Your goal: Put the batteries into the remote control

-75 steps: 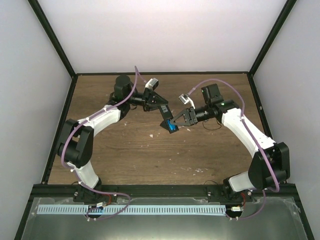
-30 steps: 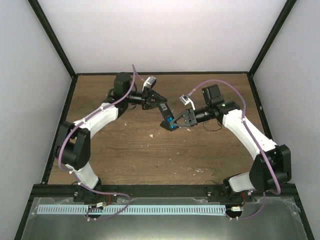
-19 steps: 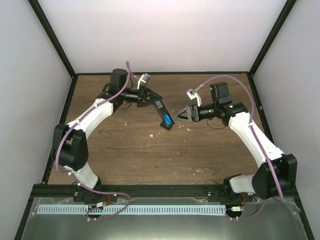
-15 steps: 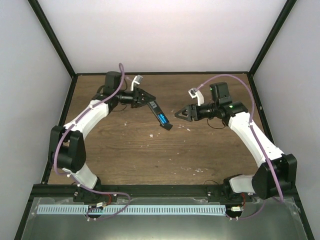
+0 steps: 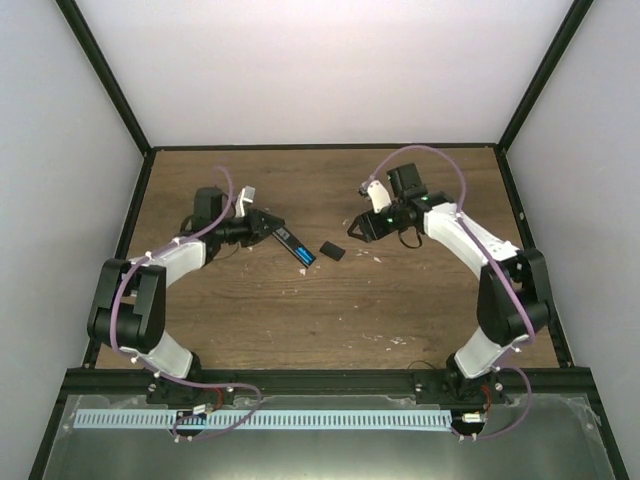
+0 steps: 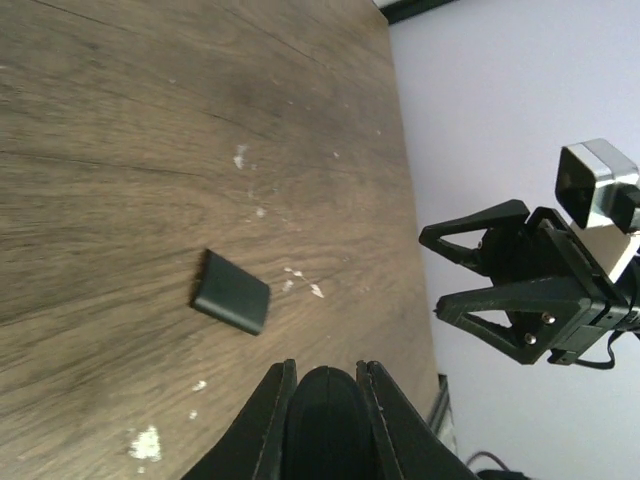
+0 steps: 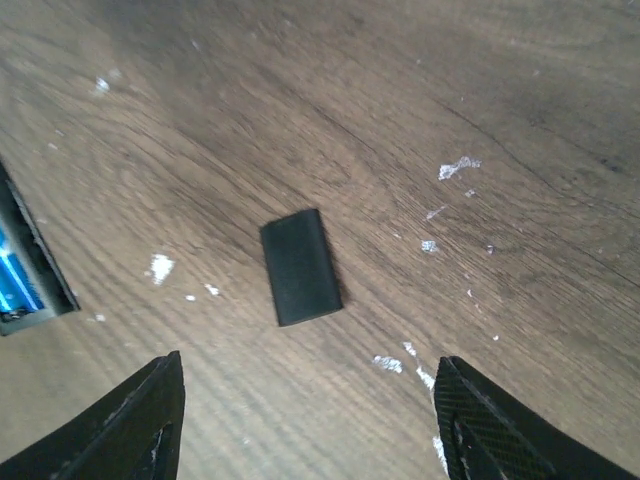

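The remote control (image 5: 290, 243) is a slim black bar held at one end by my left gripper (image 5: 264, 229), whose jaws are shut on it (image 6: 325, 420). Blue batteries (image 5: 303, 256) sit in its open compartment, which also shows at the left edge of the right wrist view (image 7: 14, 282). A small black rectangular cover (image 5: 331, 250) lies flat on the wooden table just right of the remote's tip. My right gripper (image 5: 355, 228) hovers behind and to the right of the cover. Its fingers (image 7: 150, 420) are spread wide, with only the cover (image 7: 300, 266) and the table beneath them.
White flecks (image 7: 458, 166) are scattered on the brown table (image 5: 400, 300). Black frame rails and pale walls (image 5: 320, 70) enclose the table. In the left wrist view the cover (image 6: 231, 292) lies ahead of the remote, and the right gripper (image 6: 500, 290) hangs beyond it.
The right gripper has opened and drawn back from the remote toward the rear. The left arm has swung the remote left and lower, away from the cover.
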Tool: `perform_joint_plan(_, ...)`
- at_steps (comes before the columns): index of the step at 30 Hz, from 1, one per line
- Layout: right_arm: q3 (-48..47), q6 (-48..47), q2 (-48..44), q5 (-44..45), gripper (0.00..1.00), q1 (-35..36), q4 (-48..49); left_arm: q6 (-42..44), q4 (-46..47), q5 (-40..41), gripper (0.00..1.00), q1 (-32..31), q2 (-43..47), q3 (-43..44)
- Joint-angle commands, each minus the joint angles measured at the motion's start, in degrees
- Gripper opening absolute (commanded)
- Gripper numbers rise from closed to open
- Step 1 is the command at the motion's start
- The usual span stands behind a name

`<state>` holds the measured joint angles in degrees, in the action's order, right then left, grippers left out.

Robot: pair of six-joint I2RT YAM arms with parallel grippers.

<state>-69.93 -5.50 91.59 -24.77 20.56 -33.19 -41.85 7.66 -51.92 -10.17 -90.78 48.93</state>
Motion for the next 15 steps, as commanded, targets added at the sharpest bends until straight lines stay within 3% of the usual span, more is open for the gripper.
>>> perform_joint_plan(1, -1.98, -7.41, 4.22, 5.32, 0.61, 2.42, 4.87, -2.61, 17.72, 4.46, 0.0, 1.0, 2.56, -7.48)
perform_joint_plan(8, -2.19, -11.83, 9.32, 3.79, 0.64, 4.62, 10.09, -3.47, 32.82, 7.59, 0.0, 2.4, 3.13, -17.11)
perform_joint_plan(15, -4.68, -14.33, 15.7, 5.15, 0.66, 6.57, 9.4, -3.88, 42.71, 8.5, 0.0, 2.85, -0.64, -22.15)
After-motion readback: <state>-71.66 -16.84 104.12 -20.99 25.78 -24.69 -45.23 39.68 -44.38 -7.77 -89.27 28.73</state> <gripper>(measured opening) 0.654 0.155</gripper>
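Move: The battery cover lies flat on the table some 5 cm to the right hand's left, about 2 cm farther out and roughly 13 cm below. The remote with the blue batteries in it hangs in the left hand's grip, its middle some 13 cm left of the right hand, 2 cm nearer the base and 3 cm lower. From the left hand the cover is about 12 cm to the right, 1 cm farther out and 13 cm down. Sinking about 6 cm onto the battery cover, the right hand also slides some 4 cm left and a little forward, turning roughly 10 degrees counter-clockwise with its fingers still open and touching nothing. Meanwhile the left hand keeps its hold on the remote and draws it some 3 cm left and as far down, also swinging counter-clockwise, then eases to a stop. ##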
